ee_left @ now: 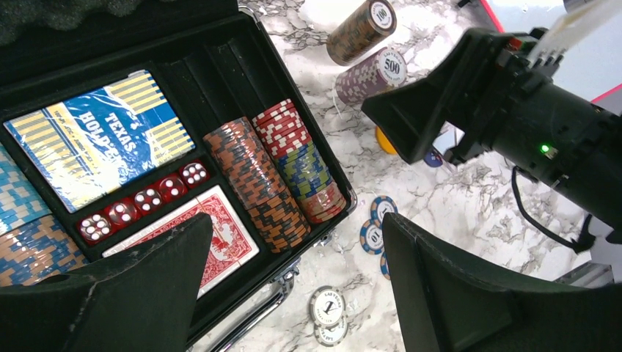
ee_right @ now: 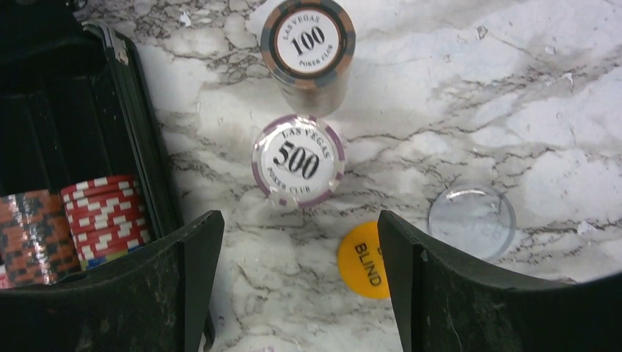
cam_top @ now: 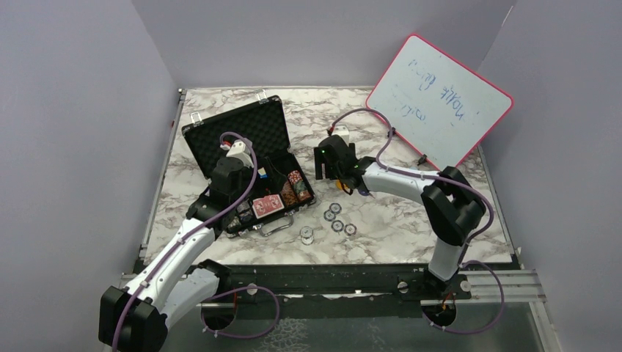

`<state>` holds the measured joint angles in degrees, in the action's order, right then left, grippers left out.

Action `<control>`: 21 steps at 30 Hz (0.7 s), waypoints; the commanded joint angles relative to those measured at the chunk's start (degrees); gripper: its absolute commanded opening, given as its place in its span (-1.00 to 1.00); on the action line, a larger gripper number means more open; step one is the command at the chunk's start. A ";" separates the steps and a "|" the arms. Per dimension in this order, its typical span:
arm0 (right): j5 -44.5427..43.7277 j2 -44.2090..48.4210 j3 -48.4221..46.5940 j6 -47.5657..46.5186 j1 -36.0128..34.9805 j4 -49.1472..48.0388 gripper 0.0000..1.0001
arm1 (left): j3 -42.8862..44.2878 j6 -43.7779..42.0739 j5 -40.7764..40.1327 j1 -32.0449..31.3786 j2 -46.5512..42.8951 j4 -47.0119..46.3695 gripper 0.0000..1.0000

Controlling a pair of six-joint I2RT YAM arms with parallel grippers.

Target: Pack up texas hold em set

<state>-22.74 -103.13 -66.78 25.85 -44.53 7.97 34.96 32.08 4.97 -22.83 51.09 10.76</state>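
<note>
The black briefcase [cam_top: 220, 136] lies open with its foam lid up. In its tray [ee_left: 220, 66] are rows of poker chips [ee_left: 282, 172], a red-backed card deck [ee_left: 224, 235], red dice and a blue booklet. My left gripper [ee_left: 297, 227] hangs open over the inside of the case, holding nothing. My right gripper [ee_right: 297, 220] is open above the marble just right of the case. A "500" chip stack [ee_right: 298, 160] and a "100" stack [ee_right: 308, 44] lie beyond it. The orange button [ee_right: 363, 260] sits by its right finger.
Several loose chips [cam_top: 337, 220] and two white ones [cam_top: 306, 235] lie on the marble in front of the case. A clear disc [ee_right: 472, 220] rests right of the button. The pink-framed whiteboard [cam_top: 440, 99] leans at the back right. Grey walls enclose the table.
</note>
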 commanded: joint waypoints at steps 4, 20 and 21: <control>-2.21 -6.87 -5.10 -2.14 0.41 -4.38 0.38 | 0.11 -0.45 0.77 0.38 -0.41 -1.75 0.77; -2.07 -3.07 -2.31 -6.12 0.43 -8.00 -0.36 | 0.98 -1.10 0.14 0.34 2.24 -2.28 0.77; -1.60 -1.79 -1.68 -6.34 0.46 -7.77 -0.39 | 0.99 -1.13 0.05 0.34 2.05 -2.13 0.77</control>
<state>-24.16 -109.84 -69.93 21.43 -44.25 2.70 34.79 31.83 5.10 -22.83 53.71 9.93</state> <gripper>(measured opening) 0.423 0.881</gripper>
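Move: The standing 500 chip stack is about 3 cm ahead of the right hand and 1 cm to its left, its middle some 4 cm lower. The 100 stack is right behind it, about 8 cm ahead of the hand and 1 cm left; the yellow blind disc lies 2 cm back and 4 cm right, the red chips in the case 2 cm back and 11 cm left. From the left hand, the 500 stack is roughly 8 cm ahead, 14 cm right and 13 cm down. The 500 stack is taken from both sides near its top: the right hand eases about 2.5 cm forward, sinking some 2 cm and edging 1 cm left on the way. Its open fingers close by about half as it goes, until both tips pinch the stack; late in the closing, the hand lifts about half a centimetre. ##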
